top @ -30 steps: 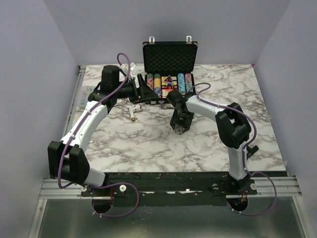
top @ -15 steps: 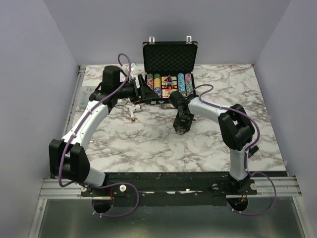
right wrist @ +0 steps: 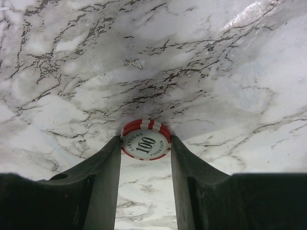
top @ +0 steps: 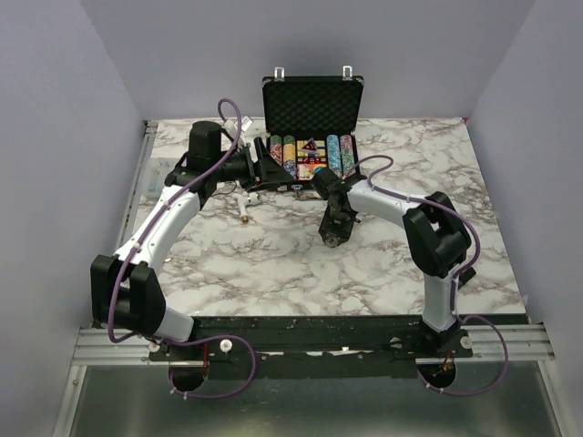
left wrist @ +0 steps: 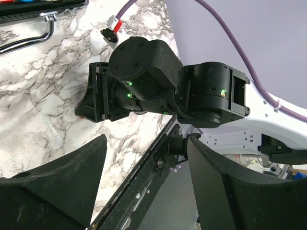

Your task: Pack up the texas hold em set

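Note:
The black briefcase (top: 312, 102) stands open at the table's back, its foam lid upright. Multicoloured chip rows (top: 311, 155) and a red card box lie in its base. In front of it my right gripper (top: 331, 237) points down at the marble. In the right wrist view my right gripper (right wrist: 145, 142) is shut on a small stack of red-and-white "100" chips (right wrist: 145, 130), a finger pressing each side. My left gripper (top: 265, 167) hovers by the case's left end. In its own view my left gripper (left wrist: 146, 143) is open and holds nothing.
A small white object (top: 244, 203) lies on the marble left of centre. The case's metal handle (left wrist: 29, 37) shows at the top left of the left wrist view. The right arm's wrist (left wrist: 163, 86) crosses that view above the table's dark front rail (left wrist: 139, 191).
My right gripper's fingers have closed in onto the red-and-white chips, and the right arm's elbow has shifted slightly right. The left arm has stayed put.

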Robot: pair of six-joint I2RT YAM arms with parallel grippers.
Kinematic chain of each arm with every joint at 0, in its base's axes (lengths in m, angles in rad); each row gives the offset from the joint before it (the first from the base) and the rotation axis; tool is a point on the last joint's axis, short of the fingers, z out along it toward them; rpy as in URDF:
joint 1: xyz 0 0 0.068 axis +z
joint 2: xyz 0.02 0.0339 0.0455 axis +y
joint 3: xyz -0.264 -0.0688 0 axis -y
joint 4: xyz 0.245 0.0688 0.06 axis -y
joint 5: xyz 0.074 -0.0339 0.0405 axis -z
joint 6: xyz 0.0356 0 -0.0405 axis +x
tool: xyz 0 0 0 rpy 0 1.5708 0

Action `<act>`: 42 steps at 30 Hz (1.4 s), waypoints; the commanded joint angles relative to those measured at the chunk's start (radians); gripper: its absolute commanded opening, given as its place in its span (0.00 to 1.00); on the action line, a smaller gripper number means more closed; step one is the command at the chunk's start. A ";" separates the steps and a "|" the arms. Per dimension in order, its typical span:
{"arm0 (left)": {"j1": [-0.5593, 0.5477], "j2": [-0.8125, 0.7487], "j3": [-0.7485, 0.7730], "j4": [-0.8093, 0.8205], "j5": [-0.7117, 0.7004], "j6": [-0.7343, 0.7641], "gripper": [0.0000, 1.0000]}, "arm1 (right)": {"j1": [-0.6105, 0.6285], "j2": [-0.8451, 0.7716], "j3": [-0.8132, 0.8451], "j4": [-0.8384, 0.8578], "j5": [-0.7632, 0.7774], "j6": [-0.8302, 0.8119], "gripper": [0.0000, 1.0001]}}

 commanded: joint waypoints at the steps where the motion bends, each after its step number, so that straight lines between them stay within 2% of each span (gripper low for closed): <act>1: 0.004 0.015 -0.017 0.038 0.039 -0.003 0.67 | 0.003 0.039 -0.017 -0.011 -0.006 0.066 0.00; 5: 0.003 0.016 -0.021 0.049 0.042 -0.002 0.67 | 0.002 0.037 0.007 -0.057 0.002 0.110 0.00; 22: -0.045 0.051 -0.065 0.116 0.036 -0.002 0.69 | -0.015 -0.057 0.009 -0.070 -0.074 0.179 0.00; 35: -0.054 -0.010 -0.349 0.587 -0.004 -0.218 0.68 | -0.047 -0.110 0.005 -0.074 -0.104 0.163 0.00; 42: -0.061 -0.094 -0.602 0.791 -0.185 -0.294 0.66 | -0.053 -0.109 0.049 -0.101 -0.107 0.129 0.00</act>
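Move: The right gripper already holds the short stack of 100 chips between its fingertips, just at the table. From it the case's middle compartment lies about 22 cm ahead, 6 cm left and a couple of centimetres up; the case handle is roughly 14 cm ahead and 5 cm left, at table height. From the empty left gripper those chips lie some 13 cm right, 3 cm back and 26 cm below, the case handle about 11 cm ahead, 8 cm right and 26 cm below. Keep the chips pinched in the right gripper, turn it clockwise about 10 degrees almost on the spot, then raise it some 3 cm straight off the marble while its left side tips up slightly. Bring the open left gripper down about 9 cm, slowly then faster, easing a little back towards the chips; leave its fingers apart and touching nothing. ##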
